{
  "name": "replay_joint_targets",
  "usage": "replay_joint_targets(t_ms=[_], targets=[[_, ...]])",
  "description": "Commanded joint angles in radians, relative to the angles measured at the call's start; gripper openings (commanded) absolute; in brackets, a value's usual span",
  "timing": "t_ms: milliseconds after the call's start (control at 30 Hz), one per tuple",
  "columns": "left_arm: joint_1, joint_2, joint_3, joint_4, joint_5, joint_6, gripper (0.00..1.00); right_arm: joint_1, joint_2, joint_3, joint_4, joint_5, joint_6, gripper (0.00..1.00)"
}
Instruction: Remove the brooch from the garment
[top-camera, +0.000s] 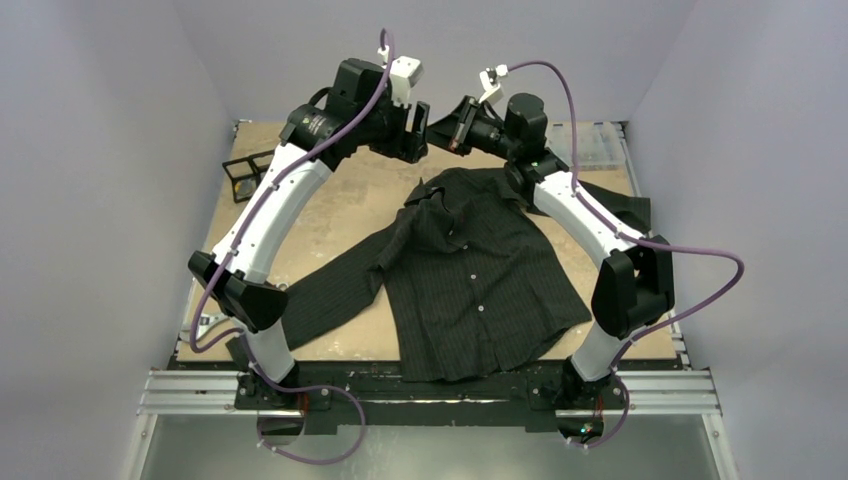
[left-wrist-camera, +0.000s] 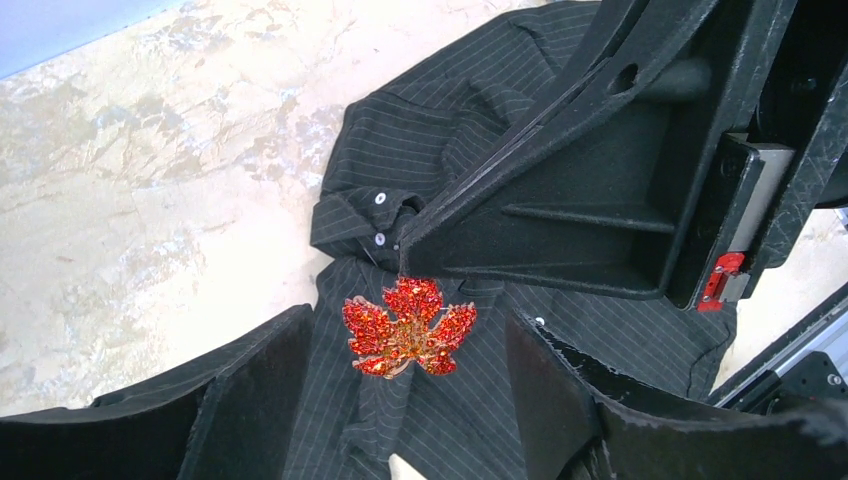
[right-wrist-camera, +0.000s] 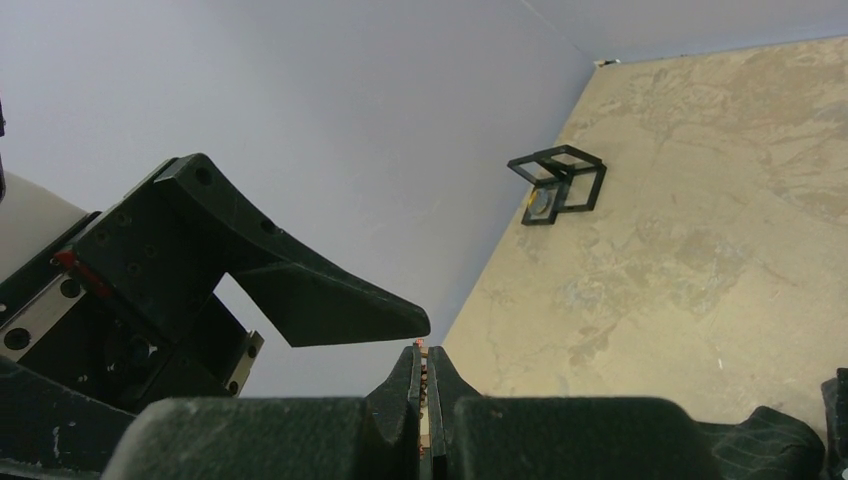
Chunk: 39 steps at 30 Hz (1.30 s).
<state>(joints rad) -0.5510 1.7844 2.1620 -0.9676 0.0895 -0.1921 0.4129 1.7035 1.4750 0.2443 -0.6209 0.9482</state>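
Note:
The brooch, a red jewelled maple leaf, hangs in the air from the tip of my right gripper, which is shut on its top. In the right wrist view only a thin reddish sliver of the brooch shows between the closed right gripper. My left gripper stands open, one finger on each side of the leaf and apart from it. Both grippers meet high over the table's far side, left gripper facing right gripper. The garment, a black pinstriped shirt, lies spread flat below.
A small black wire-frame cube sits at the far left of the table; it also shows in the right wrist view. A clear plastic piece lies at the far right. Purple walls close in on three sides.

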Motion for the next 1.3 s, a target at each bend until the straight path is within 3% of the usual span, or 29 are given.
replay_joint_targets(t_ms=[0, 200, 567, 733, 933, 1033, 1200, 1267], targets=[[-0.005, 0.001, 0.042, 0.007, 0.002, -0.020, 0.66, 0.004, -0.029, 0.008, 0.011, -0.013, -0.017, 0.00], [-0.007, 0.007, 0.043, 0.007, 0.008, -0.017, 0.60, 0.004, -0.024, 0.011, 0.012, -0.020, -0.014, 0.00], [-0.010, 0.014, 0.042, 0.007, 0.012, -0.020, 0.62, 0.003, -0.013, 0.013, 0.023, -0.028, -0.002, 0.00], [-0.010, 0.012, 0.041, 0.012, 0.014, -0.018, 0.47, 0.004, -0.006, 0.017, 0.023, -0.033, 0.000, 0.00], [-0.010, 0.011, 0.042, 0.017, 0.008, -0.014, 0.39, 0.005, 0.001, 0.026, 0.036, -0.038, 0.003, 0.01], [-0.008, 0.005, 0.032, 0.018, -0.004, -0.022, 0.37, 0.005, 0.000, 0.028, 0.043, -0.035, 0.007, 0.40], [0.048, -0.031, -0.041, 0.019, 0.013, -0.073, 0.35, -0.016, -0.002, 0.042, 0.047, -0.032, 0.011, 0.96], [0.083, -0.060, -0.094, 0.022, 0.020, -0.083, 0.35, -0.048, 0.000, 0.065, 0.047, -0.023, 0.001, 0.99]])
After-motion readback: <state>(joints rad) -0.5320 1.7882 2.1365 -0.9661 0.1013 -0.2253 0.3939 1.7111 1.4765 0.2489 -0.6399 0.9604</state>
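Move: The brooch hangs in the air between the left gripper's half-open fingers, about 1 cm ahead of and 1 cm below that hand's point, level with it sideways. From the right hand, whose shut fingers still pinch it, the brooch lies some 1 cm ahead and 2 cm left, level in height. The garment's collar is about 5 cm ahead of the left hand, 1 cm right and 25 cm below. The black tray stands roughly 10 cm ahead, 38 cm left and just as low. Bring the left gripper down only about 1 cm around the brooch and close its fingers on the leaf's two side edges until they stall there and the grip load rises. Keep the right hand nearly still, pinching, until that hold is made; then spread its fingers wide to let go, and start easing it to the right and forward, about 1 cm. ##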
